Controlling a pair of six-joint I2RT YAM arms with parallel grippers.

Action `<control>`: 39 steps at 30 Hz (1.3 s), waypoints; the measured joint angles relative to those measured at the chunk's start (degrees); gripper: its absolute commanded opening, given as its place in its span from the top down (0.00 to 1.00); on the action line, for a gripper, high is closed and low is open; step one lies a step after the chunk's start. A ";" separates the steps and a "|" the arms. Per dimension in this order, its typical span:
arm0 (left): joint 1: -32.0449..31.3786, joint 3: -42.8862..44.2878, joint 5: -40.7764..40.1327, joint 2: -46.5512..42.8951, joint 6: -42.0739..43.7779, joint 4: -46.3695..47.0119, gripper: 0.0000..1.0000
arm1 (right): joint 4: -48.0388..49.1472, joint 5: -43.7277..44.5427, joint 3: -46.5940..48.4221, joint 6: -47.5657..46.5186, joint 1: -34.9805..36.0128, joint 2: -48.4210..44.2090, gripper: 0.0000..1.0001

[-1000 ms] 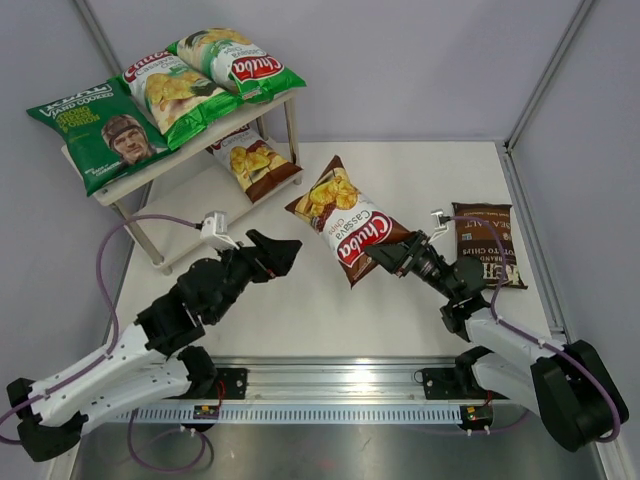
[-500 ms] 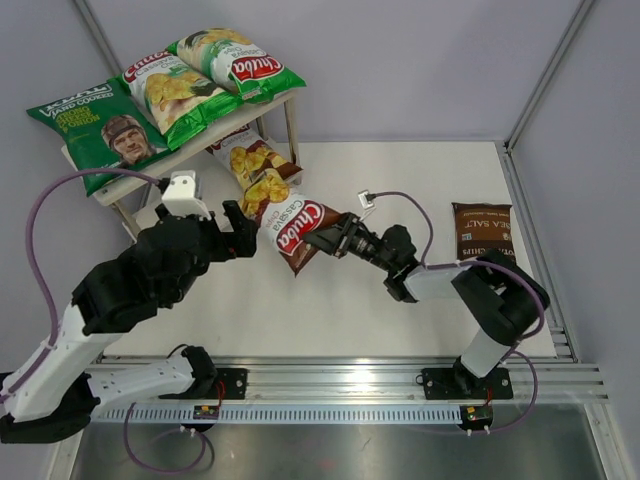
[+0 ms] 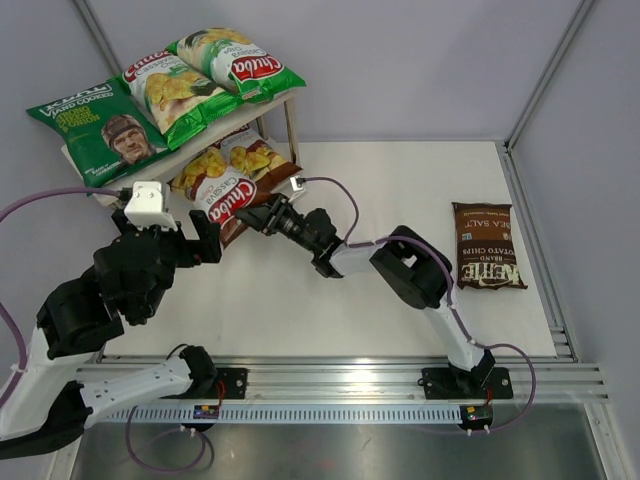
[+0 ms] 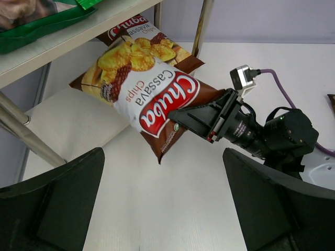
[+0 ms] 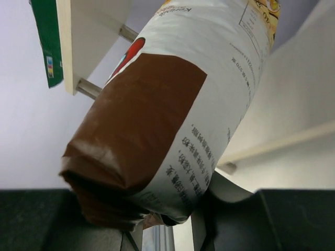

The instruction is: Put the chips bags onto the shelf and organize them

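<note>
My right gripper (image 3: 262, 213) is shut on the bottom end of a brown Chuba chips bag (image 3: 215, 190) and holds it slanted, its top end over the shelf's lower board (image 4: 73, 120). That bag (image 4: 152, 97) partly overlaps a second brown Chuba bag (image 4: 131, 29) lying on the same board. On the shelf's top board (image 3: 150, 165) lie the dark green bag with a man's face (image 3: 95, 135) and two green-white Chuba bags (image 3: 170, 90) (image 3: 235, 62). The Kettle bag (image 3: 487, 245) lies flat at the table's right. My left gripper (image 4: 165, 209) is open and empty, just short of the held bag.
Thin metal shelf legs (image 4: 204, 23) (image 4: 26, 136) stand on either side of the held bag. My right arm (image 3: 400, 265) stretches across the middle of the table. Grey walls close in the left, back and right sides.
My right gripper carried the brown Chuba bag leftward from the table's middle to the shelf's lower tier. My left arm drew back to the left, staying open.
</note>
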 measured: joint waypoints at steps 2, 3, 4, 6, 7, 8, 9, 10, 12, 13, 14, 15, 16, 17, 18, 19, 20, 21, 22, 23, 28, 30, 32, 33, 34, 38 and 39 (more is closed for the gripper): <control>0.11 -1.66 -0.39 -0.76 0.63 0.90 0.01 | -1.46 1.18 5.90 0.09 0.90 2.69 0.88; 0.17 -2.16 -0.42 -1.01 0.81 1.22 0.01 | -2.58 1.73 8.79 0.09 1.31 3.98 0.88; 0.28 -2.64 -0.44 -1.20 0.96 1.53 0.01 | -3.61 2.10 12.20 0.07 1.64 5.64 0.88; 0.57 -3.26 -0.44 -1.62 1.31 1.95 0.01 | -5.49 2.60 18.14 0.11 2.08 8.76 0.88; 0.70 -3.54 -0.44 -1.95 1.36 2.25 0.01 | -6.58 2.71 21.79 0.13 2.21 10.82 0.88; 0.81 -3.87 -0.44 -2.34 1.46 2.62 0.01 | -7.85 2.84 25.31 0.13 2.32 12.98 0.88; 0.87 -4.11 -0.44 -2.71 1.51 2.80 0.01 | -8.83 2.97 27.45 0.17 2.34 14.40 0.88; 0.94 -4.37 -0.44 -3.21 1.51 2.93 0.01 | -10.19 3.15 30.21 0.13 2.38 16.24 0.87; 1.07 -5.03 -0.44 -4.13 1.66 3.43 0.01 | -12.96 3.87 34.10 0.11 2.40 19.21 0.87; 1.22 -5.29 -0.44 -4.44 1.75 3.63 0.01 | -14.29 4.39 35.67 0.09 2.43 20.59 0.87; 1.36 -5.44 -0.44 -4.61 1.81 3.78 0.01 | -15.72 4.72 37.00 0.04 2.43 21.70 0.86; 1.53 -5.62 -0.44 -4.68 1.92 4.13 0.01 | -16.98 5.09 38.34 -0.04 2.47 22.88 0.87; 1.75 -5.77 -0.39 -4.70 1.99 4.26 0.01 | -18.38 5.64 39.89 -0.13 2.54 24.13 0.87; 2.05 -5.99 -0.35 -4.70 2.12 4.48 0.01 | -19.50 6.01 40.85 -0.15 2.62 24.94 0.86; 2.36 -6.14 -0.33 -4.70 2.21 4.52 0.01 | -20.50 6.36 41.75 -0.15 2.73 25.75 0.86; 2.71 -6.29 -0.26 -4.68 2.34 4.59 0.01 | -21.24 6.86 42.36 -0.11 2.89 26.34 0.85; 2.97 -6.47 -0.22 -4.70 2.38 4.72 0.01 | -21.86 7.61 42.77 -0.11 3.13 26.91 0.85; 3.28 -6.60 -0.11 -4.70 2.40 4.83 0.01 | -22.45 8.37 43.15 -0.07 3.39 27.30 0.83; 3.58 -6.78 -0.02 -4.72 2.45 5.09 0.01 | -22.91 9.18 43.30 -0.02 3.67 27.56 0.80; 3.91 -6.95 0.28 -4.72 2.56 5.25 0.01 | -23.28 10.05 43.52 0.13 4.02 27.76 0.76; 4.94 -7.13 1.29 -4.72 2.82 5.60 0.01 | -25.24 13.62 44.28 2.23 5.46 27.78 0.57; 5.29 -7.13 1.68 -4.72 2.93 5.81 0.01 | -26.18 14.71 43.93 3.61 5.86 27.76 0.53; 5.64 -7.30 1.97 -4.74 2.99 5.90 0.01 | -26.64 15.45 42.23 4.68 6.08 27.21 0.52; 5.79 -7.39 2.16 -4.74 3.02 6.01 0.01 | -27.08 15.87 41.11 5.22 6.14 26.84 0.47; 5.97 -7.58 2.36 -4.74 3.02 6.14 0.01 | -27.50 16.22 39.91 5.99 6.16 26.36 0.43; 6.62 -8.07 3.06 -4.72 3.23 6.32 0.01 | -29.05 16.72 36.13 7.50 6.16 23.21 0.34; 6.75 -8.07 3.17 -4.72 3.28 6.36 0.01 | -29.31 16.76 35.17 7.69 6.16 22.49 0.33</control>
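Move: The brown chips bag, pinched by one corner in the right gripper, is bound for the free part of the lower shelf, whose middle lies about 10 cm ahead, 15 cm to the left and 9 cm below that hand. The other brown bag already lies there, some 18 cm ahead, 2 cm left and 9 cm down; the green portrait bag on the top board is roughly 7 cm ahead, 25 cm left and 19 cm up. From the left hand that free spot is about 25 cm ahead, 3 cm left and 28 cm below. The held bag is carried in under the top board by the right arm, left and forward by roughly 10 cm with a small rise first, then lowered about 10 cm onto the lower shelf beside the other brown bag. The fingers tip down nearly 20 degrees and turn slightly clockwise; late on they open partway, easing their grip on the bag's near end as the hand starts back to the right. ##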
